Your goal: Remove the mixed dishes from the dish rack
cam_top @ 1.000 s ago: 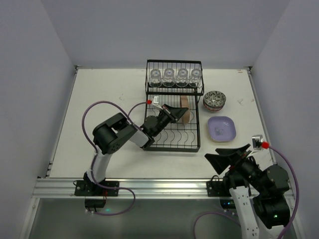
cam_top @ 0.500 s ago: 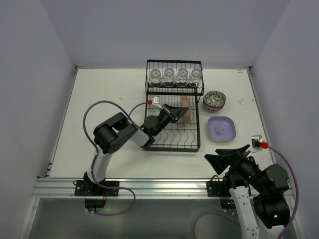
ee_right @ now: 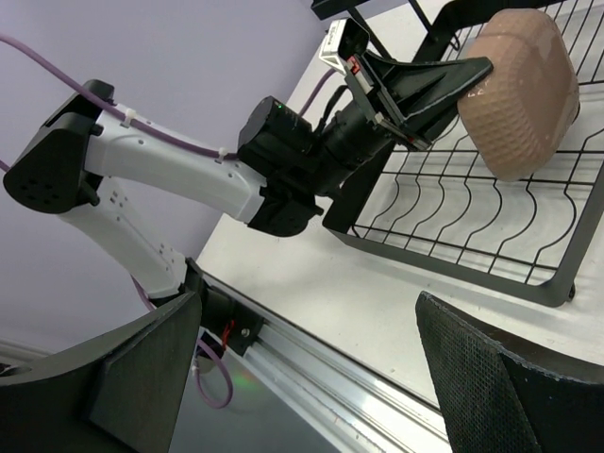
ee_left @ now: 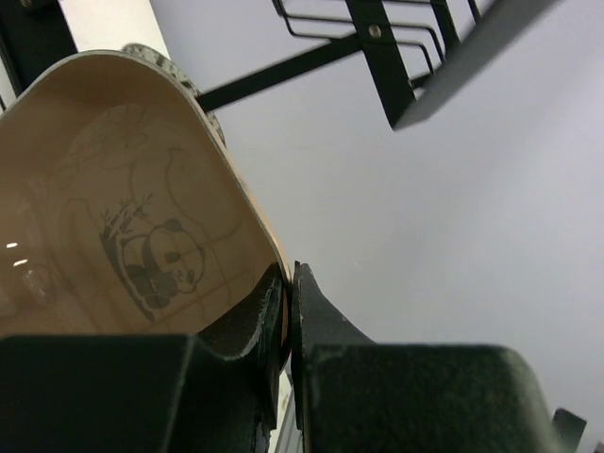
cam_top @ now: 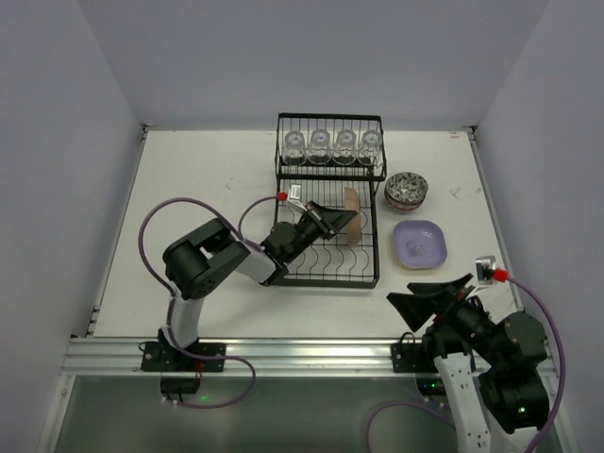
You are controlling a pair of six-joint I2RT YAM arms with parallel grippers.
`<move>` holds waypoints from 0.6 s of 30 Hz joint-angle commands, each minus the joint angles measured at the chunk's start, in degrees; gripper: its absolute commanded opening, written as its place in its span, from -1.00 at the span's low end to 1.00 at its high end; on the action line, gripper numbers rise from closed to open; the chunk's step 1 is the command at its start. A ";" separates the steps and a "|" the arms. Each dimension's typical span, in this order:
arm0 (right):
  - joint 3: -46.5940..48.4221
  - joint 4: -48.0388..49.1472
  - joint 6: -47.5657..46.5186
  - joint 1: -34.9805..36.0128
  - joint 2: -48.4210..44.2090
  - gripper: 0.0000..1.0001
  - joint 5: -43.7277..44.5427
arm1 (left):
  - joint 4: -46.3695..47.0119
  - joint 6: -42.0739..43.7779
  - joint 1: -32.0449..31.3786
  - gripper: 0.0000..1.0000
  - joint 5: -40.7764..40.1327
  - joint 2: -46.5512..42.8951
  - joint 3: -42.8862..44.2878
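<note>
My left gripper (cam_top: 338,220) is shut on the rim of the brown plate (cam_top: 352,214), which stands on edge above the lower prongs of the black dish rack (cam_top: 326,276). The left wrist view shows the plate's panda-printed face (ee_left: 123,217) pinched between my fingers (ee_left: 316,321). The right wrist view shows its brown back (ee_right: 524,90). Several clear glasses (cam_top: 332,146) stand on the rack's upper shelf. Stacked patterned bowls (cam_top: 407,192) and the purple plate (cam_top: 420,243) sit on the table right of the rack. My right gripper (cam_top: 436,294) is open and empty at the near right. The yellow plate is out of view.
The white table (cam_top: 208,170) is walled on three sides. Its metal front rail (cam_top: 283,354) runs along the near edge by both arm bases. The left arm's purple cable (cam_top: 156,226) loops over the table's left part.
The left arm's elbow has swung left and slightly to the front, and the gripper has drawn the brown plate slightly up and away from the prongs. The right arm has not moved.
</note>
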 commanded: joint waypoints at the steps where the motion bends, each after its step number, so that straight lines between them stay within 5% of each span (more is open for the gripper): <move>1: 0.83 0.89 0.28 -0.15 -1.90 0.93 -2.80 | 27.29 3.32 -2.48 -1.00 3.69 -4.16 -2.29; 9: 1.35 1.25 -0.24 -0.15 -0.93 0.93 -2.01 | 22.38 12.63 -5.82 -1.00 5.71 -13.64 -8.09; 18: 10.57 -0.77 -5.95 -0.15 9.42 0.91 3.70 | -25.85 37.60 -16.54 -1.00 1.68 -40.62 -10.91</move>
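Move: The brown dish, still standing in the rack, is already gripped by the left hand; the open right gripper it is carried towards waits about 23 cm back, 9 cm to the right and 10 cm higher. On the way, the rack's near rim lies some 12 cm back, 5 cm left and 12 cm below. The purple plate is about 17 cm right, 3 cm back and 16 cm down. From the right hand the dish lies roughly 24 cm ahead, 8 cm left and 13 cm below. The brown dish stays pinched by its edge in the shut left fingers and is drawn back about 15 cm towards the right gripper, nearly level at first, then climbing steeply to some 11 cm up. The left hand tips its fingers upward roughly 25 degrees and swings slightly clockwise; the right hand, still wide open, lifts about 3 cm late on. ##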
